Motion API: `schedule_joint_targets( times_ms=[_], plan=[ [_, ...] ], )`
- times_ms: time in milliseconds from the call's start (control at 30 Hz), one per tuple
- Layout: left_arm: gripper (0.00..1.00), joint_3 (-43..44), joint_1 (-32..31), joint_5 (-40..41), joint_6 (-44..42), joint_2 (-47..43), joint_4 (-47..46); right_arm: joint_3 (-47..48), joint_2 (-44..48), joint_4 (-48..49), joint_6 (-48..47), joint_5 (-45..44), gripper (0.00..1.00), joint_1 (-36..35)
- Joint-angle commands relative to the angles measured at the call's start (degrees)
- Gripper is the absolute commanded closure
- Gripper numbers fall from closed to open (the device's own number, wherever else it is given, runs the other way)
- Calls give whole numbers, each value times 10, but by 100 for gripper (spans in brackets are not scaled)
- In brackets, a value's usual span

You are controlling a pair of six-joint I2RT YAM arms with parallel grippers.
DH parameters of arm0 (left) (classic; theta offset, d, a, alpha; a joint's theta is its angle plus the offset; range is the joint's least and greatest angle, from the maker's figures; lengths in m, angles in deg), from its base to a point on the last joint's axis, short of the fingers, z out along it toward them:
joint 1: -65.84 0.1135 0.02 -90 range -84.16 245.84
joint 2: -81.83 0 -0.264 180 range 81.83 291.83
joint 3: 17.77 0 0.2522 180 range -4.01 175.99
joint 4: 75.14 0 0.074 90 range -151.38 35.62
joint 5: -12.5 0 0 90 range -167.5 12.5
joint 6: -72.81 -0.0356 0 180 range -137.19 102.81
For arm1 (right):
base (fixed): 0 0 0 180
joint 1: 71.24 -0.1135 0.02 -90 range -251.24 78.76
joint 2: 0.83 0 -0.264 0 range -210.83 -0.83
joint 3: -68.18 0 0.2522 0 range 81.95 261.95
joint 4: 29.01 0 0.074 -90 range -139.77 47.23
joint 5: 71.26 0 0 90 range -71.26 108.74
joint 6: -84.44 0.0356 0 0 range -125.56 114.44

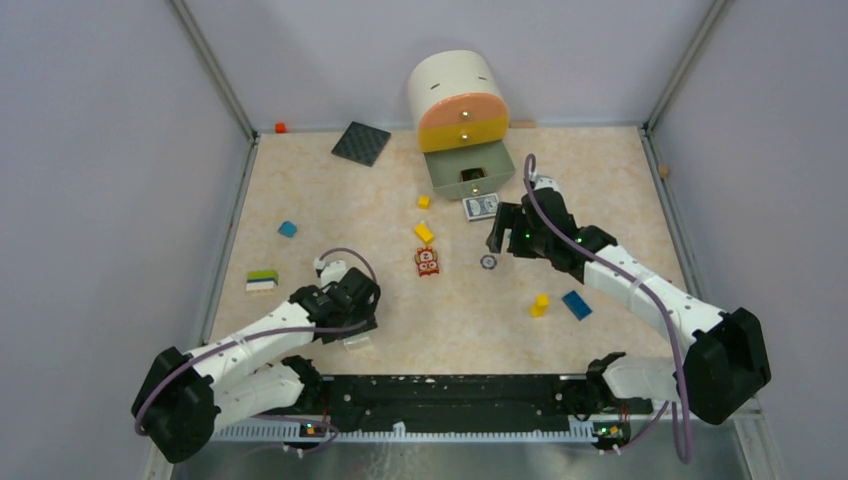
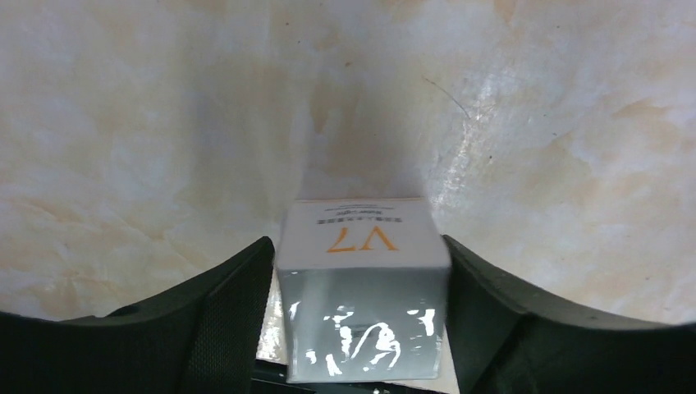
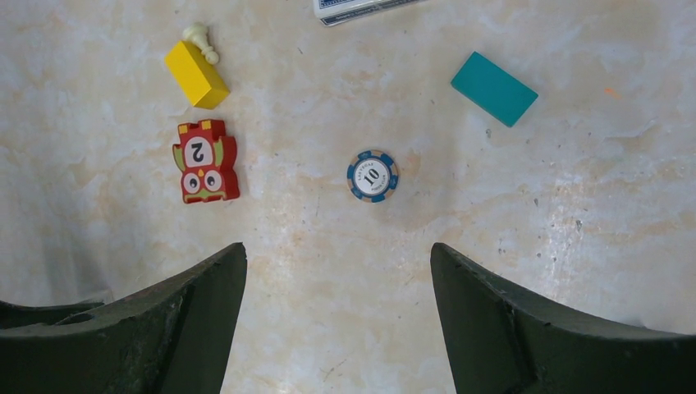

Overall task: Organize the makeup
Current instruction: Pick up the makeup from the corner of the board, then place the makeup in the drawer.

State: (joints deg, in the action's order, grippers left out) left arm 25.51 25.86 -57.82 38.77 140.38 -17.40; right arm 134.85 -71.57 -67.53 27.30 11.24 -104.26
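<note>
A small cosmetics box (image 2: 361, 316), silver on top and white on the side with an orange "V7", stands on the table between the jaws of my left gripper (image 2: 359, 246). Both fingers press against its sides. From above, only a white sliver of the box (image 1: 357, 342) shows under the left gripper (image 1: 350, 332). A black square compact (image 1: 361, 143) lies at the back of the table. My right gripper (image 1: 503, 230) hovers open over bare table, and its wrist view shows nothing between its fingers (image 3: 205, 312).
A round cream and orange drawer unit (image 1: 458, 95) stands at the back with its bottom drawer (image 1: 468, 172) open. Nearby lie the card deck (image 1: 480, 206), a poker chip (image 3: 373, 176), a red owl block (image 3: 206, 161), a yellow block (image 3: 196, 75) and a teal block (image 3: 494, 89). A green, white and black piece (image 1: 262, 280) lies at the left.
</note>
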Motion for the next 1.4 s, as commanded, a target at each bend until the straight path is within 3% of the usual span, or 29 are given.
schedule_joint_targets(
  times_ms=[0, 67, 200, 400, 700, 900, 1067, 1367],
  plan=[
    [31, -6, -5, -14, 7, -35, -22, -1, 0, 18, 9, 7, 19, -9],
    [42, 0, -5, -17, -6, -42, -31, -2, 1, 17, 8, 7, 20, -11],
    [52, 38, -6, -34, -67, -35, -62, -4, 10, 11, 8, 7, 20, -13],
    [70, 157, -6, -67, -174, 33, -150, -7, 52, -13, 8, -2, 21, -14],
    [70, 387, -5, -45, -312, 266, -358, -43, 170, -62, 31, -44, 22, -14],
    [70, 620, 1, -50, -363, 474, -362, -59, 240, -98, 40, -62, 23, -14],
    [70, 770, 13, -45, -384, 596, -352, -60, 271, -120, 39, -81, 23, -14],
    [68, 907, 32, -18, -397, 700, -335, -74, 292, -120, 44, -87, 23, -14]
  ],
)
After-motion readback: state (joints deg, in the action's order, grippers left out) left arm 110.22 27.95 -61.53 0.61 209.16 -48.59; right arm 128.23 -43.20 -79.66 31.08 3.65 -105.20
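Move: The white makeup box stands right between the left hand's open fingers, its middle about 1 cm below the hand point. From this hand, the open green drawer lies some 39 cm ahead and 27 cm to the right, at about the same height; the yellow block is about 24 cm ahead and 16 cm right, the red owl 17 cm ahead and 17 cm right. From the right hand, the box is roughly 36 cm left, 16 cm back and 12 cm below. The left fingers close the last bit onto the sides of the white box and pinch it, then the hand lifts it and swings it far forward, right and up (about 37, 27 and 16 cm) to above the open green drawer, the fingers tipping up some 40 degrees towards the chest as the hand turns clockwise. Meanwhile the empty right hand, its fingers staying open, backs off about 6 cm each backward and to the right and rises nearly as much, clearing the space before the drawer. ##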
